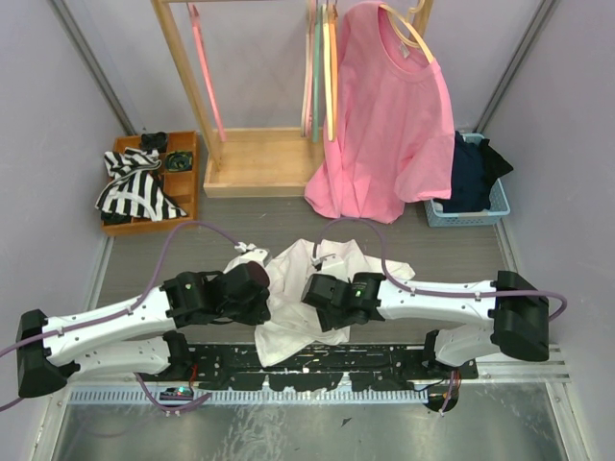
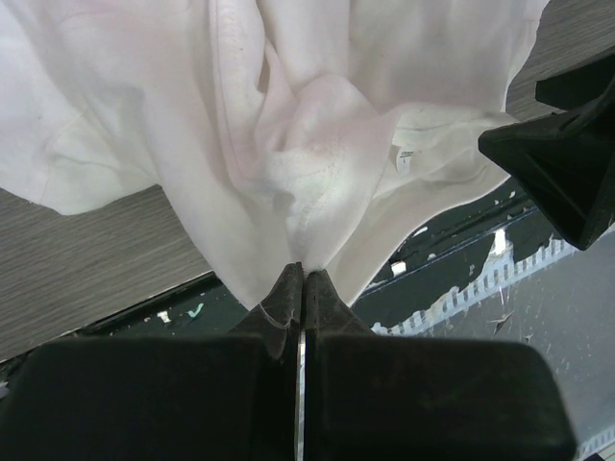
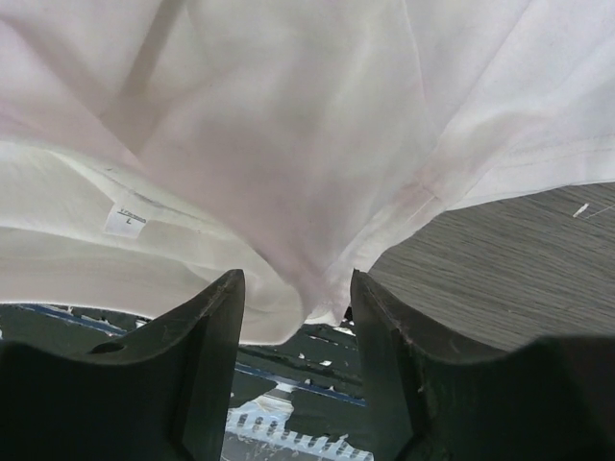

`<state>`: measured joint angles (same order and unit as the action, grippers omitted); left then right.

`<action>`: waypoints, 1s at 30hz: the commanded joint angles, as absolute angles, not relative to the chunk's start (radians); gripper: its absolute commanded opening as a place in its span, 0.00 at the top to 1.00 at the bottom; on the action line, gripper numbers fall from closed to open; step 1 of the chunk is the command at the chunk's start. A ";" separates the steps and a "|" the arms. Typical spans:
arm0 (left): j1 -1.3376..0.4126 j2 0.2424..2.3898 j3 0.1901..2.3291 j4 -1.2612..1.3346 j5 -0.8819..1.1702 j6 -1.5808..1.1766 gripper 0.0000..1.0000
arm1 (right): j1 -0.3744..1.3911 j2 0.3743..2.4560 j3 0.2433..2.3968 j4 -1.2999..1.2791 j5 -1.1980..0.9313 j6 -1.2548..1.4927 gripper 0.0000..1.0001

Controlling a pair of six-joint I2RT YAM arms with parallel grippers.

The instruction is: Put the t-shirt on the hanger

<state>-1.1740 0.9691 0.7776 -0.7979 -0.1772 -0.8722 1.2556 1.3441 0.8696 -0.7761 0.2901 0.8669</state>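
The white t-shirt (image 1: 309, 259) lies bunched on the grey table between my two arms. My left gripper (image 1: 258, 288) is shut on a fold of the t-shirt (image 2: 317, 125), the cloth fanning out from its tips (image 2: 300, 269). From the other side, my right gripper (image 1: 313, 292) stands open, its tips (image 3: 296, 283) level with a hanging edge of the t-shirt (image 3: 288, 115), which sags between its fingers unclamped. A size label (image 3: 125, 221) shows inside the collar. The thin orange hanger (image 1: 332, 86) hangs on the rack at the back, among green and pink ones.
A pink t-shirt (image 1: 384, 125) hangs on a cream hanger from the wooden rack (image 1: 259, 163). An orange tray (image 1: 187, 178) with striped cloth sits back left. A blue basket (image 1: 500, 197) of dark clothes sits back right. A black rail (image 1: 317, 370) runs along the near edge.
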 commanded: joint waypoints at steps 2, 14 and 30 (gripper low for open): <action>-1.178 0.964 0.804 -0.787 -0.197 -0.869 1.00 | 1.261 1.341 0.844 -0.729 0.286 0.864 0.45; -1.193 0.991 0.825 -0.763 -0.200 -0.869 1.00 | 1.261 1.391 0.840 -0.659 0.197 0.841 0.84; -1.188 1.025 1.308 -0.968 -0.397 -0.683 1.00 | 1.206 1.275 1.475 -1.081 0.663 0.748 0.99</action>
<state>-1.1881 0.9981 1.1389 -0.9051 -0.2955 -0.7830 1.2434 1.2945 1.2804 -0.9688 0.4870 0.8135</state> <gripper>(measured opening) 0.014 0.039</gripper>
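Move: The white t-shirt's loose collar edge stands up between the right hand's open fingers, about 2 cm below and 1 cm back. Its neck label is some 6 cm left of that hand and 2 cm ahead. The right sleeve lies roughly 12 cm ahead and 12 cm to the right, the flap on the table's near edge about 10 cm left and 4 cm back. For the left hand, already holding the collar's other side, that loose edge is about 15 cm right and a little lower. The t-shirt's free collar edge is pinched by the right hand, which sinks about 2 cm onto it, easing slightly back, and shuts its fingers. Both hands then lift, speeding up: the right some 16 cm up and 6 cm forward, the left, keeping its grip, nearly 12 cm up and a little forward. The fingertips swing forward as they rise. ##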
